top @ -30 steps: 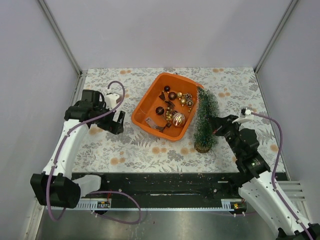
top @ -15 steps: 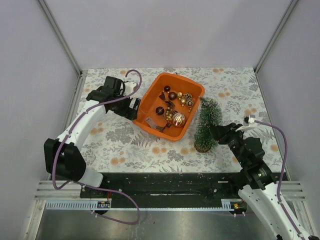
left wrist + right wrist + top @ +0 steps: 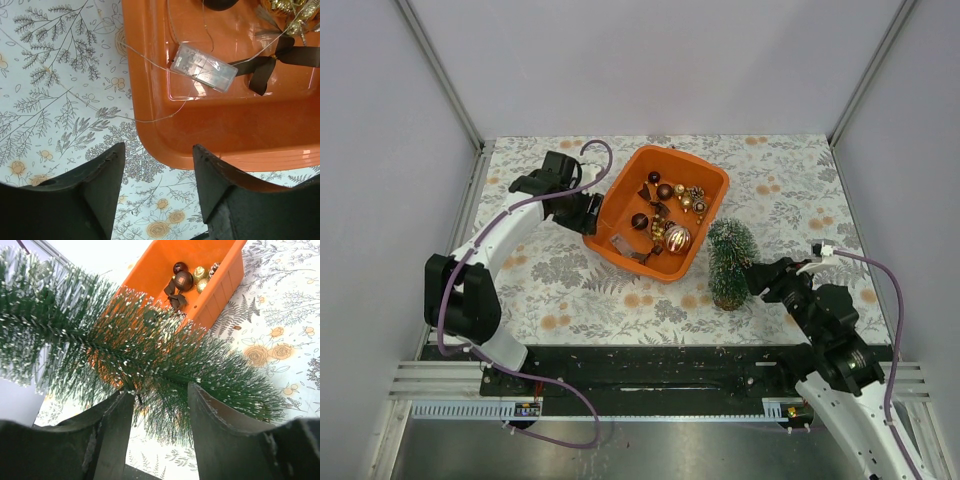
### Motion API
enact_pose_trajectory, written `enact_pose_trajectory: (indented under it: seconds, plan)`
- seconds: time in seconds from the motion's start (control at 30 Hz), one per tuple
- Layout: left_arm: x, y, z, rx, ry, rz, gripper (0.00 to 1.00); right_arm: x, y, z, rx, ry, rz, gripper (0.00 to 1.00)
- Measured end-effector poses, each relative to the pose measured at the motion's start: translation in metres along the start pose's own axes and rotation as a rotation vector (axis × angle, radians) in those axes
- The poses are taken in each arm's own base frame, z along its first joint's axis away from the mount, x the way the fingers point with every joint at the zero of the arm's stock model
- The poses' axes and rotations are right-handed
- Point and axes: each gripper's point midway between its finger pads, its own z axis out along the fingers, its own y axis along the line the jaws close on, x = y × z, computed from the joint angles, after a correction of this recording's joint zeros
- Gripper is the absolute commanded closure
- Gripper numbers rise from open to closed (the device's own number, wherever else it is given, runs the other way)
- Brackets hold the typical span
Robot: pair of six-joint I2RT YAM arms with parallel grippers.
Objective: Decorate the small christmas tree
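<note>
The small christmas tree (image 3: 731, 255) stands near upright on its brown base, just right of the orange tub (image 3: 618, 205). My right gripper (image 3: 756, 273) is closed on its lower bristles from the right. In the right wrist view the frosted branches (image 3: 150, 350) fill the gap between the fingers of the right gripper (image 3: 160, 390). My left gripper (image 3: 588, 212) is open and empty at the tub's left rim. In the left wrist view the left gripper (image 3: 159, 147) straddles the tub's corner (image 3: 225, 135). Gold and brown baubles (image 3: 677, 238) lie in the tub.
A clear battery pack (image 3: 202, 67) with thin wire and a brown ribbon (image 3: 265, 72) lie in the tub; the wire trails out over the floral cloth (image 3: 60, 100). Baubles (image 3: 182, 280) show behind the tree. Grey walls stand on three sides.
My right gripper has drawn back toward me and tipped the tree from leaning away to near upright. My left arm has swung right to the tub's left rim.
</note>
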Motion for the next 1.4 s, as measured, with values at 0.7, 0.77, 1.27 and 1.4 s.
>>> enact_pose_trajectory:
  seconds: [0.7,0.77,1.27,1.4]
  plan:
    - [0.005,0.007,0.029,-0.03,0.028,-0.001,0.84,-0.027,0.034,-0.045,-0.102,-0.03,0.071,0.41]
    - [0.003,0.008,0.031,-0.04,0.016,-0.02,0.87,-0.034,0.039,-0.053,-0.113,-0.044,0.078,0.42]
    - [0.014,0.032,0.02,-0.136,-0.058,-0.101,0.91,-0.054,0.024,-0.063,0.056,-0.054,0.116,0.43]
    - [0.021,0.056,0.012,-0.207,-0.07,-0.176,0.91,-0.048,0.016,-0.065,0.093,-0.036,0.123,0.43]
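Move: The left hand is open just above the orange box's left rim by its near corner: the rim to be gripped is about 2 cm ahead and 3 cm below. Inside the box, the clear battery pack lies some 9 cm right and roughly level, and the dark bauble about 13 cm right, 4 cm ahead. From the right hand, the upright tree's middle is about 7 cm ahead, 4 left and 6 below; the orange box's middle is some 24 cm ahead, 21 left and 18 below. The left fingers close on the orange box's rim beside its near-left corner after sinking about 3 cm, edging slightly forward; keeping the pinch, they drag the box left by some 5 cm as the hand turns about 15 degrees counter-clockwise. Meanwhile the right hand, its fingers staying open, draws up and back from the tree, drifting right, and sinks a little at the end. ##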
